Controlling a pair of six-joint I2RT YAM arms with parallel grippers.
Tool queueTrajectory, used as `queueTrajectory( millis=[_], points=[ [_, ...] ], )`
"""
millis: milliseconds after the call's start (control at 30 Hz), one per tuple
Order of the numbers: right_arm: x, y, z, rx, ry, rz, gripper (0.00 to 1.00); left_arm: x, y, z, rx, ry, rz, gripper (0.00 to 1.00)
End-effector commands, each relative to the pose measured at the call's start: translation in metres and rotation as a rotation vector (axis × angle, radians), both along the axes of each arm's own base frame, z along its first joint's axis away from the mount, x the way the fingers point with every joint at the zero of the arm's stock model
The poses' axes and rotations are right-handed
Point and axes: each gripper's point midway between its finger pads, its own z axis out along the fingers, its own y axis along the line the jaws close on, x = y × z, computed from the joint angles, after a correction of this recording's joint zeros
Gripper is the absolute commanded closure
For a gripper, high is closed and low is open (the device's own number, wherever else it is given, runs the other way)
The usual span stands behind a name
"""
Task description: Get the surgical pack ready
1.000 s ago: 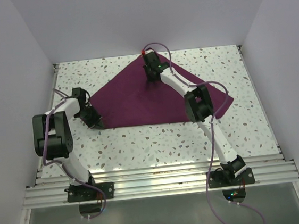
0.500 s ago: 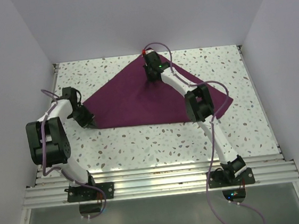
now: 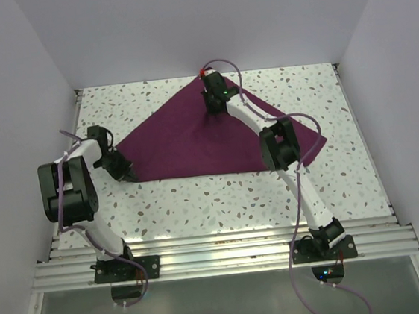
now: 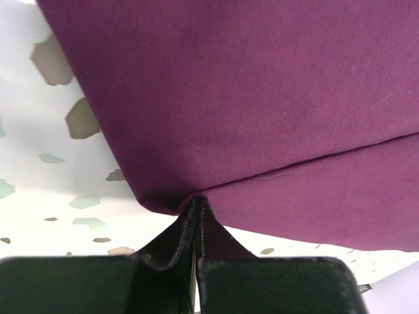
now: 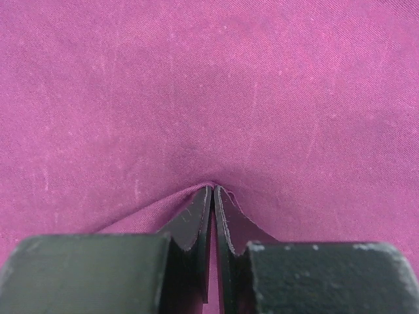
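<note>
The surgical pack (image 3: 185, 141) is a deep purple cloth lying flat as a wide triangle on the speckled table. My left gripper (image 3: 124, 172) sits at its left corner, shut on the folded edge. In the left wrist view the cloth (image 4: 262, 98) bunches right at the closed tips of the left gripper (image 4: 195, 203). My right gripper (image 3: 212, 114) presses down near the cloth's far point. Its wrist view shows a small pucker of cloth (image 5: 196, 78) pinched at the right gripper (image 5: 213, 190), with only a thin slit between the fingers.
The right arm's elbow (image 3: 279, 143) hangs over the cloth's right corner. White walls close in the table (image 3: 222, 201) at the left, right and back. An aluminium rail (image 3: 219, 250) runs along the near edge by the arm bases.
My left gripper has moved left, drawing the cloth's left corner outward. The right arm has stayed in place.
</note>
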Motion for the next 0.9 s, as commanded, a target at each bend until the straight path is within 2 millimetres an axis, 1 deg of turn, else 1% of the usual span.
queueTrajectory(
  millis=[0, 33, 100, 133, 167, 233, 267, 367, 400, 467, 500, 533, 567, 600, 633, 667, 700, 733, 767, 800, 833, 867],
  points=[
    [-0.002, -0.007, 0.022, 0.015, 0.0, -0.02, 0.93, -0.013, 0.028, -0.018, 0.094, 0.048, -0.002, 0.99],
    [-0.002, -0.006, 0.021, 0.016, 0.0, -0.02, 0.93, -0.007, 0.033, -0.012, 0.114, 0.033, 0.0, 0.99],
    [-0.002, -0.006, 0.021, 0.02, 0.002, -0.019, 0.92, 0.002, 0.044, -0.002, 0.167, 0.009, -0.011, 0.96],
    [-0.002, -0.005, 0.02, 0.022, 0.006, -0.018, 0.92, 0.013, 0.048, 0.011, 0.187, -0.027, -0.013, 0.93],
    [-0.001, -0.006, 0.02, 0.024, 0.004, -0.019, 0.92, 0.018, 0.051, 0.017, 0.199, -0.045, -0.021, 0.86],
    [-0.002, -0.006, 0.02, 0.021, 0.006, -0.017, 0.92, 0.027, 0.058, 0.031, 0.24, -0.073, -0.02, 0.8],
    [-0.002, -0.005, 0.02, 0.022, 0.005, -0.016, 0.92, 0.029, 0.061, 0.036, 0.251, -0.086, -0.023, 0.76],
    [0.0, -0.005, 0.025, 0.026, -0.004, -0.017, 0.91, 0.036, 0.065, 0.046, 0.272, -0.105, -0.015, 0.7],
    [-0.001, -0.006, 0.023, 0.024, 0.001, -0.016, 0.88, 0.038, 0.065, 0.048, 0.271, -0.117, -0.011, 0.68],
    [0.0, -0.005, 0.029, 0.026, -0.006, -0.013, 0.81, 0.046, 0.064, 0.054, 0.265, -0.149, 0.0, 0.62],
    [-0.002, -0.005, 0.031, 0.027, -0.002, -0.011, 0.71, 0.048, 0.065, 0.056, 0.264, -0.16, 0.002, 0.6],
    [-0.001, -0.006, 0.042, 0.034, -0.017, -0.015, 0.65, 0.054, 0.065, 0.059, 0.262, -0.175, 0.006, 0.58],
    [-0.001, -0.006, 0.048, 0.038, -0.024, -0.015, 0.57, 0.056, 0.065, 0.061, 0.263, -0.18, 0.005, 0.54],
    [-0.002, -0.006, 0.054, 0.039, -0.029, -0.014, 0.51, 0.06, 0.066, 0.065, 0.264, -0.191, 0.005, 0.53],
    [-0.002, -0.006, 0.073, 0.052, -0.051, -0.015, 0.49, 0.062, 0.067, 0.063, 0.266, -0.188, 0.003, 0.51],
    [-0.003, -0.007, 0.081, 0.057, -0.061, -0.014, 0.47, 0.063, 0.067, 0.063, 0.264, -0.187, 0.0, 0.49],
    [-0.004, -0.008, 0.091, 0.062, -0.067, -0.015, 0.43, 0.066, 0.067, 0.065, 0.264, -0.192, -0.003, 0.49],
    [-0.007, -0.009, 0.106, 0.072, -0.082, -0.011, 0.4, 0.067, 0.068, 0.064, 0.263, -0.191, -0.002, 0.48],
    [-0.01, -0.009, 0.113, 0.076, -0.084, -0.007, 0.37, 0.067, 0.07, 0.064, 0.267, -0.19, 0.001, 0.48],
    [-0.014, -0.01, 0.118, 0.08, -0.081, -0.007, 0.37, 0.069, 0.071, 0.064, 0.268, -0.195, 0.003, 0.47],
    [-0.02, -0.009, 0.115, 0.087, -0.057, 0.003, 0.36, 0.07, 0.074, 0.063, 0.268, -0.197, 0.015, 0.43],
    [-0.026, -0.009, 0.128, 0.113, -0.059, 0.004, 0.36, 0.071, 0.076, 0.061, 0.267, -0.192, 0.021, 0.41]
  ],
)
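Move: My left fingers are shut at the cloth's near-left corner, which lies at their tips, about 1 cm to the left and 1 cm below. The cloth's far-left corner is some 9 cm ahead and 5 cm left of that hand, about 1 cm down. My right fingertips are on the folded-up flap's tip, right at the hand point and about 1 cm below; the cloth's far corner lies roughly 18 cm ahead and 3 cm right of that hand, some 3 cm lower. With my left hand I draw a little left at table height, still shut on the near-left corner, then let go and swing up, forward and left, about 6 cm each way, opening past half while the fingertips tilt outward and forward. My right hand keeps the flap tip down, then opens wide and lifts off about 4 cm, easing slightly back. ##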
